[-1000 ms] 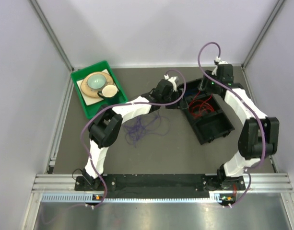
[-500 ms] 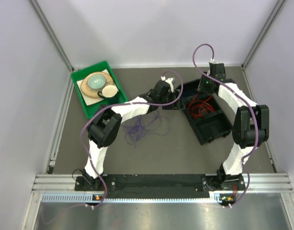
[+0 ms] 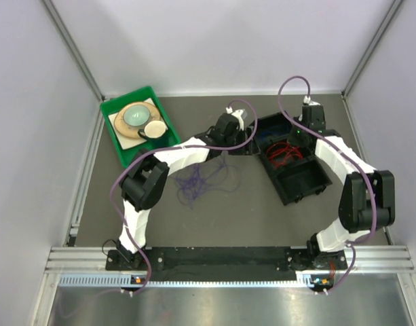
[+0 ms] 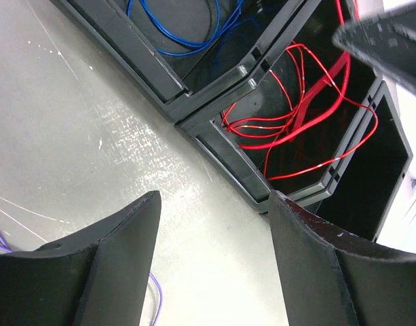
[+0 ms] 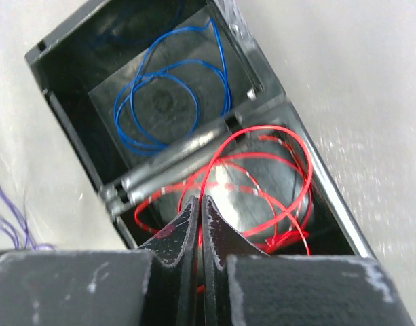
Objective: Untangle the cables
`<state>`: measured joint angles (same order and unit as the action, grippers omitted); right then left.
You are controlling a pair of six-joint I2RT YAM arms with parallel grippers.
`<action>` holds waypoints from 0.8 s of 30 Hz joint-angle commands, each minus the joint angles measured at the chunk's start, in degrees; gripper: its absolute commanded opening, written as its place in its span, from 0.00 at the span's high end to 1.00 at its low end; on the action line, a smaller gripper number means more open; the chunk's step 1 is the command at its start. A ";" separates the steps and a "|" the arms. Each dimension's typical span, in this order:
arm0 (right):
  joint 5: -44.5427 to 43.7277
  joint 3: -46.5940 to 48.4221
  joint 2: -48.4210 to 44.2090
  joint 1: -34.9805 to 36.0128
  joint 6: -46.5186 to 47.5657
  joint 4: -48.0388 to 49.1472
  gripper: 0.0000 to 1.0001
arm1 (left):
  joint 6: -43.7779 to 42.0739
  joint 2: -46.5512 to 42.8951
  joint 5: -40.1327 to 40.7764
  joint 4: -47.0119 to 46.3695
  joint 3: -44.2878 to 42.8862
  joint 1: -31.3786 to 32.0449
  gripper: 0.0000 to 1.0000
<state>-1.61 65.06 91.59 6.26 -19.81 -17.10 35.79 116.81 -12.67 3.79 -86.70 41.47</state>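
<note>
A loose tangle of purple cables (image 3: 197, 180) lies on the table left of a black box (image 3: 322, 178) with three compartments. Blue cables (image 5: 148, 70) are coiled in the far compartment and red cables (image 5: 258, 155) in the middle one; the near compartment shows nothing inside. My right gripper (image 5: 199, 200) hangs over the middle compartment, shut on a red strand that runs up between its fingertips. My left gripper (image 4: 214, 204) stands open over bare table at the box's left corner. Nothing is between its fingers, and a purple strand (image 4: 155, 299) lies beside its left finger.
A green tray (image 3: 123, 153) with a wooden plate and a bowl sits at the back left. Grey walls with metal posts close in the table on three sides. The arms' mauve hoses loop above the box.
My right gripper has gone from open to shut, pinching a red strand over the middle compartment, and its arm has shifted slightly. The left arm has barely moved.
</note>
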 commanded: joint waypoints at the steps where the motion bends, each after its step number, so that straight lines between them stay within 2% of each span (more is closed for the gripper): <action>1: -0.94 -4.66 -5.36 0.33 -1.37 3.57 1.00 | -0.81 -3.96 -1.04 -1.68 1.00 -0.34 0.30; 10: -0.50 -8.01 -1.86 0.33 -2.07 5.67 1.00 | -0.99 -5.10 -1.05 -1.33 2.23 -0.34 0.30; 18: 0.29 -3.28 3.42 0.24 -0.40 4.80 0.98 | -1.42 -6.60 -0.87 0.25 2.58 -0.34 0.29; 21: 0.29 -1.96 2.63 0.15 0.21 3.66 0.81 | -1.60 -7.65 -0.52 0.60 2.93 -0.34 0.29; 24: 0.03 -1.51 0.35 0.15 0.65 2.96 0.72 | -1.86 -8.44 -0.52 1.04 2.67 -0.34 0.29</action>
<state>-1.43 59.90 95.53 6.26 -20.45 -14.79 35.22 112.95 -13.04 5.23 -83.94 41.32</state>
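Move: My right hand, already shut on a strand of red cable, is over the black box. The middle compartment, where the rest of the red cable lies, is about 4 cm back, 1 cm left and 9 cm below. The blue cable's compartment is some 5 cm ahead and 6 cm left of my hand, the empty compartment roughly 13 cm back and 5 cm right. From my left hand the middle compartment is about 12 cm right, 3 cm back and 9 cm lower. I lower my right hand about 6 cm into the middle compartment with the red strand still pinched, first easing back nearly 3 cm and tipping the fingers a little further down. At the bottom I begin to part the fingers around the strand, opening roughly a fifth, and start back up and forward by about a centimetre. ##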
